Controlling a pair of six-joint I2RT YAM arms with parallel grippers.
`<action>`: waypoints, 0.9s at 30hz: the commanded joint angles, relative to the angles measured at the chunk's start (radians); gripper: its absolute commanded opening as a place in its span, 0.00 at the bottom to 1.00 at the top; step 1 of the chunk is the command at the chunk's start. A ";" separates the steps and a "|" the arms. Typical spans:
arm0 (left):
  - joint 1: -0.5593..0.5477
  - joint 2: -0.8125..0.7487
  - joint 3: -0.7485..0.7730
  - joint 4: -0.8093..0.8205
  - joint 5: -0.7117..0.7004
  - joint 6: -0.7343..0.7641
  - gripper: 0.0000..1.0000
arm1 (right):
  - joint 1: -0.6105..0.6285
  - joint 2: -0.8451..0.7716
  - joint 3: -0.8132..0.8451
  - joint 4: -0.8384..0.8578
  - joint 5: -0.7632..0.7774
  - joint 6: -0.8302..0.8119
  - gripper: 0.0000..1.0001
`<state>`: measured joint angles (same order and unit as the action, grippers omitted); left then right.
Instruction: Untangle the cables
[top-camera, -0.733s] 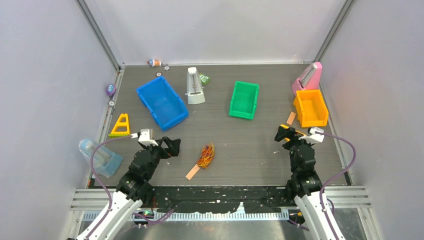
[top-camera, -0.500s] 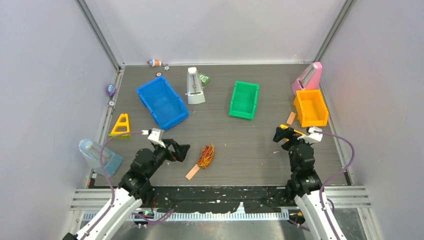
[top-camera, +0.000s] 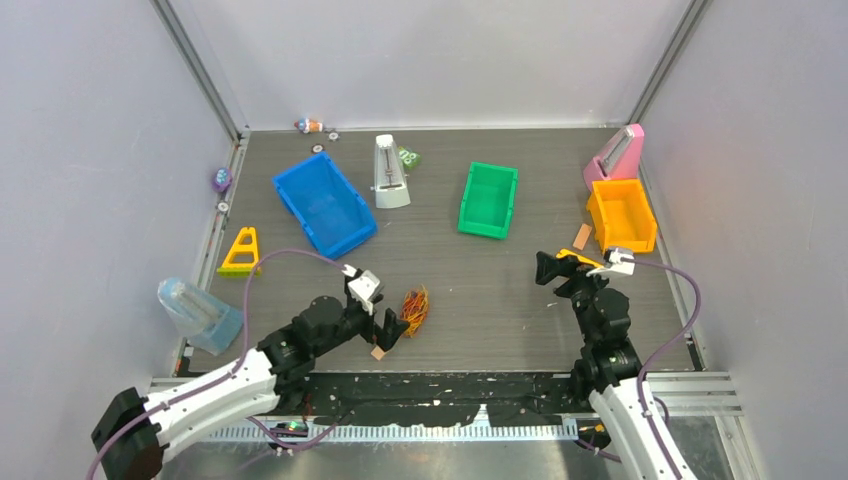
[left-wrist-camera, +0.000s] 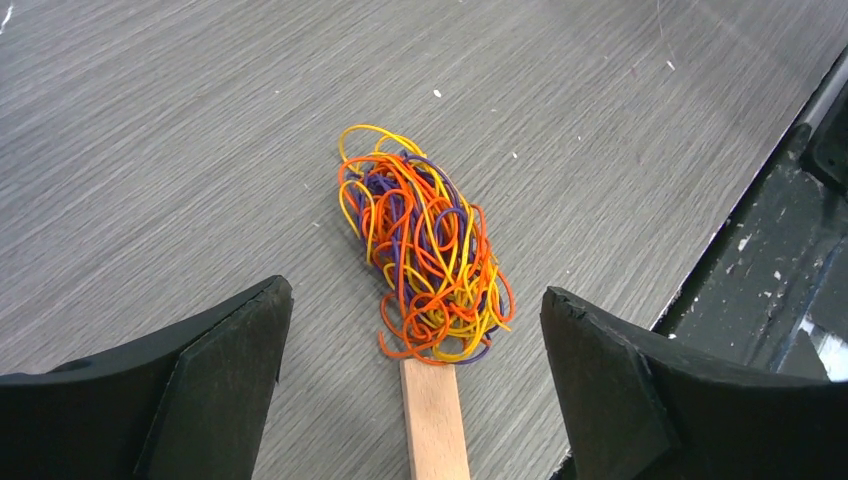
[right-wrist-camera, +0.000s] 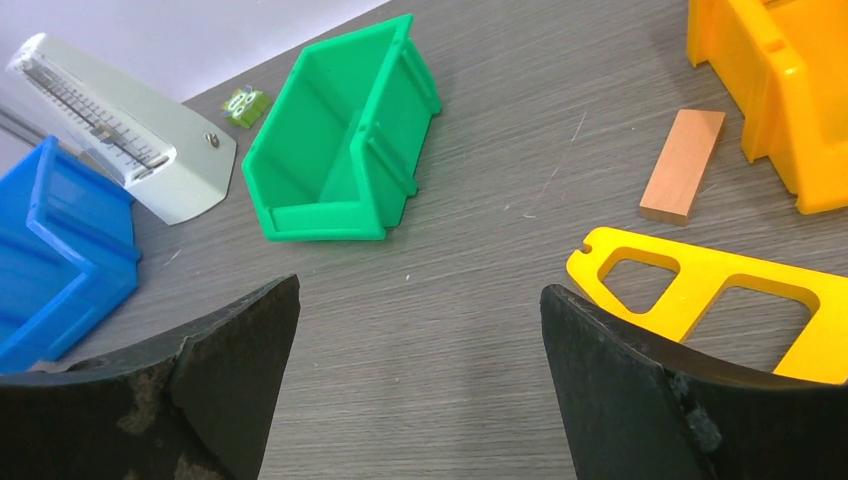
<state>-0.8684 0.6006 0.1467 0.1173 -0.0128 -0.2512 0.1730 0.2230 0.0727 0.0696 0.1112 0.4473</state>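
Note:
The cables (left-wrist-camera: 425, 250) are one tight tangle of thin orange, yellow and purple strands lying on the grey table (left-wrist-camera: 150, 150). In the top view the cables (top-camera: 413, 309) sit near the front middle. My left gripper (left-wrist-camera: 415, 290) is open, low over the tangle's near end, one black finger on each side and touching nothing. In the top view the left gripper (top-camera: 388, 328) is just left of the bundle. My right gripper (top-camera: 556, 268) is open and empty, far to the right. In its own view the right gripper (right-wrist-camera: 420, 290) frames bare table.
A flat wooden stick (left-wrist-camera: 435, 420) lies with its end under the tangle. Behind stand a blue bin (top-camera: 325, 205), white metronome (top-camera: 389, 172), green bin (top-camera: 488, 200), orange bin (top-camera: 621, 215) and pink metronome (top-camera: 613, 155). A yellow frame (right-wrist-camera: 700, 290) and wood block (right-wrist-camera: 683, 165) lie by the right gripper.
My left arm has swung right, bringing its open gripper up to the tangle. The right gripper has shifted a little left. The cables have not moved.

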 joint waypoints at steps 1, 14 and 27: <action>-0.023 0.107 0.083 0.061 -0.002 0.039 0.92 | 0.000 0.057 0.010 0.080 -0.029 -0.008 0.95; -0.022 0.449 0.250 -0.006 0.155 0.054 0.48 | 0.000 0.080 0.006 0.102 -0.044 -0.013 0.95; 0.219 0.568 0.369 0.110 0.480 -0.039 0.00 | 0.128 0.434 0.202 0.269 -0.296 -0.050 1.00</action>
<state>-0.6815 1.1114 0.4194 0.1349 0.3393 -0.2554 0.2440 0.5533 0.1097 0.2470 -0.1371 0.4171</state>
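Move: The cable bundle lies just beyond the open left fingers, about 4 cm ahead, 4 cm to the right and 4 cm below. A small wooden block at its near end sits some 4 cm back and 2 cm left of that hand. From the right hand the bundle is roughly 26 cm left, 9 cm back and 9 cm below; the green tray is 15 cm ahead and 11 cm left, the yellow frame 9 cm right and 1 cm ahead. Cables at the bundle's near side are pinched by the left fingers: still open, that hand slides about 4 cm right while sinking into the bundle, shuts, then draws 3 cm forward and 2 cm up, tipping down some 15 degrees overall. The open right hand dips, pauses, then sweeps 6 cm left towards the bundle, turning counter-clockwise. ##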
